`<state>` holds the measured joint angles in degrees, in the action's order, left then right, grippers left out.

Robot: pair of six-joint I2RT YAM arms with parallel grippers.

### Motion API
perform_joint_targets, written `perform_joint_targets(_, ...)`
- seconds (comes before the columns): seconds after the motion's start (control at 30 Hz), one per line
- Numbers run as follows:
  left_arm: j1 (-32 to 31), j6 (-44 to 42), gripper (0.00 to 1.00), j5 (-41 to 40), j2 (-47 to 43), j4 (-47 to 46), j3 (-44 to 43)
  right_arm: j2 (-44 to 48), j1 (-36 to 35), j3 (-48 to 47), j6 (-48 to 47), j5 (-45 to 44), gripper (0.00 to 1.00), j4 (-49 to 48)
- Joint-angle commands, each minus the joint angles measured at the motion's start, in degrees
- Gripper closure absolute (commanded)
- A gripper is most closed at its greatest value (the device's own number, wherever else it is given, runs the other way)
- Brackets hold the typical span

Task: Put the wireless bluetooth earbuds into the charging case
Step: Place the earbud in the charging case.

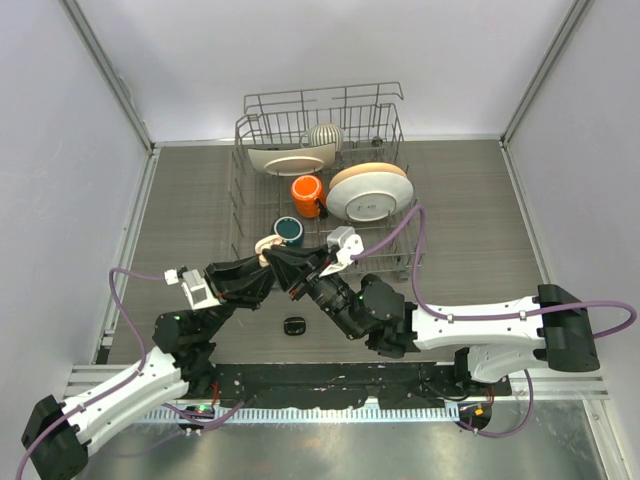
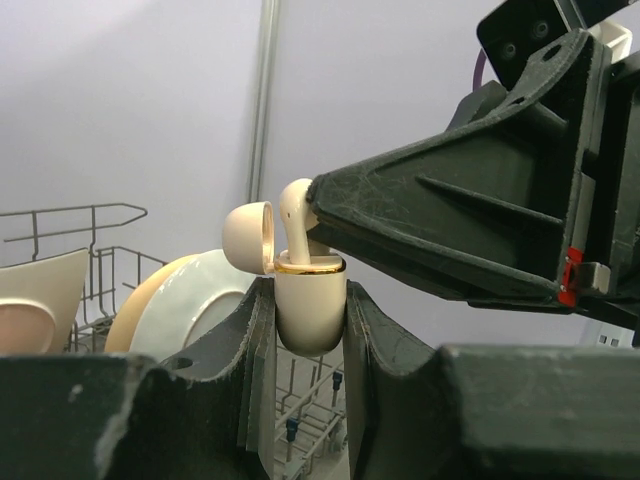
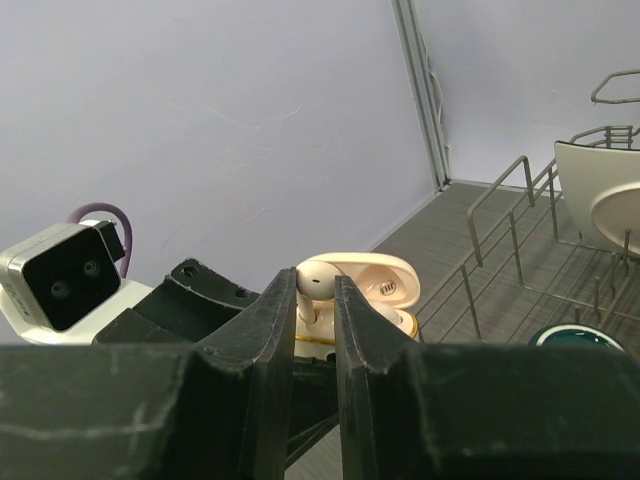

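The cream charging case point(image 2: 310, 312) with a gold rim is held upright above the table, and my left gripper point(image 2: 308, 300) is shut on its body. Its lid point(image 2: 250, 235) hangs open to one side. A cream earbud point(image 3: 320, 282) is pinched by the head in my shut right gripper point(image 3: 315, 287). Its stem points down into the case's opening and its head point(image 2: 296, 208) stands above the rim. From above, both grippers point(image 1: 268, 256) point(image 1: 288, 264) meet at the case point(image 1: 267, 244), just in front of the dish rack. The black earbuds are out of view.
A wire dish rack point(image 1: 243, 196) stands right behind the grippers, holding plates point(image 1: 368, 192), an orange mug point(image 1: 307, 193) and a teal mug point(image 1: 289, 231). A small black oval case point(image 1: 294, 325) lies on the table near the arm bases.
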<state>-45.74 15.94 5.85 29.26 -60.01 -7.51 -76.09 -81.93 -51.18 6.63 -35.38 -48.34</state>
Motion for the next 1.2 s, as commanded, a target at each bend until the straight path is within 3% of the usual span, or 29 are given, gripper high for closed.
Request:
perform_joint_targets(0.0, 0.03, -2.23, 1.00, -2.94, -0.16, -6.61, -3.21, 1.56, -1.56, 0.73, -1.36, -0.04, 0.99, 2.89)
perform_joint_targets(0.27, 0.03, -2.50, 1.00, -2.34, -0.51, -6.61, -3.30, 1.83, -1.83, -0.06, -1.62, 0.30, 0.95, 5.44)
perform_joint_targets(0.43, 0.03, -2.50, 1.00, -1.37, -0.69, -6.26, -3.39, 2.00, -1.92, -1.82, -1.98, 1.89, 0.67, 7.20)
perform_joint_targets(0.7, 0.12, -2.23, 1.00, -0.05, -1.57, -4.24, -3.39, 3.76, -1.83, -6.38, -3.21, 4.17, 0.45, 10.37)
perform_joint_targets(0.87, 0.03, -2.06, 1.00, 0.13, -2.71, -1.88, -2.95, 5.87, -1.92, -9.64, -4.26, 9.78, 0.42, 11.60)
perform_joint_targets(1.0, 0.03, -2.58, 1.00, -0.13, -4.29, 1.20, -2.43, 7.01, -1.83, -16.12, -4.53, 12.87, 0.39, 18.86)
perform_joint_targets(1.17, 0.03, -4.16, 1.00, 0.56, -6.75, 4.19, -2.25, 5.70, -1.57, -23.69, -2.77, 4.72, 0.39, 30.03)
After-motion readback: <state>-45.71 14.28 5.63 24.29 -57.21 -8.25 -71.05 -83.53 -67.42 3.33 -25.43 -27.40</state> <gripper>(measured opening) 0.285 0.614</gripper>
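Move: My right hand still pinches the earbud over the open charging case, whose middle is about 1 cm ahead of the right fingertips, level sideways and 2 cm below. My left hand keeps its grip on the case, its middle about 1 cm above the hand point. From my right hand, a small black box lies on the table some 35 cm below, 5 cm back and 2 cm right; the dark green mug stands about 16 cm ahead, 2 cm left and 28 cm below. With my right fingers still closed on the earbud at the case's mouth, I ease back barely half a centimetre, then spread them and let go. The right hand draws back about 4 cm while climbing, ever faster, some 9 cm away from the case, turning about 10 degrees counter-clockwise. My left hand keeps hold of the case and drifts up about 1.5 cm and slightly left. ##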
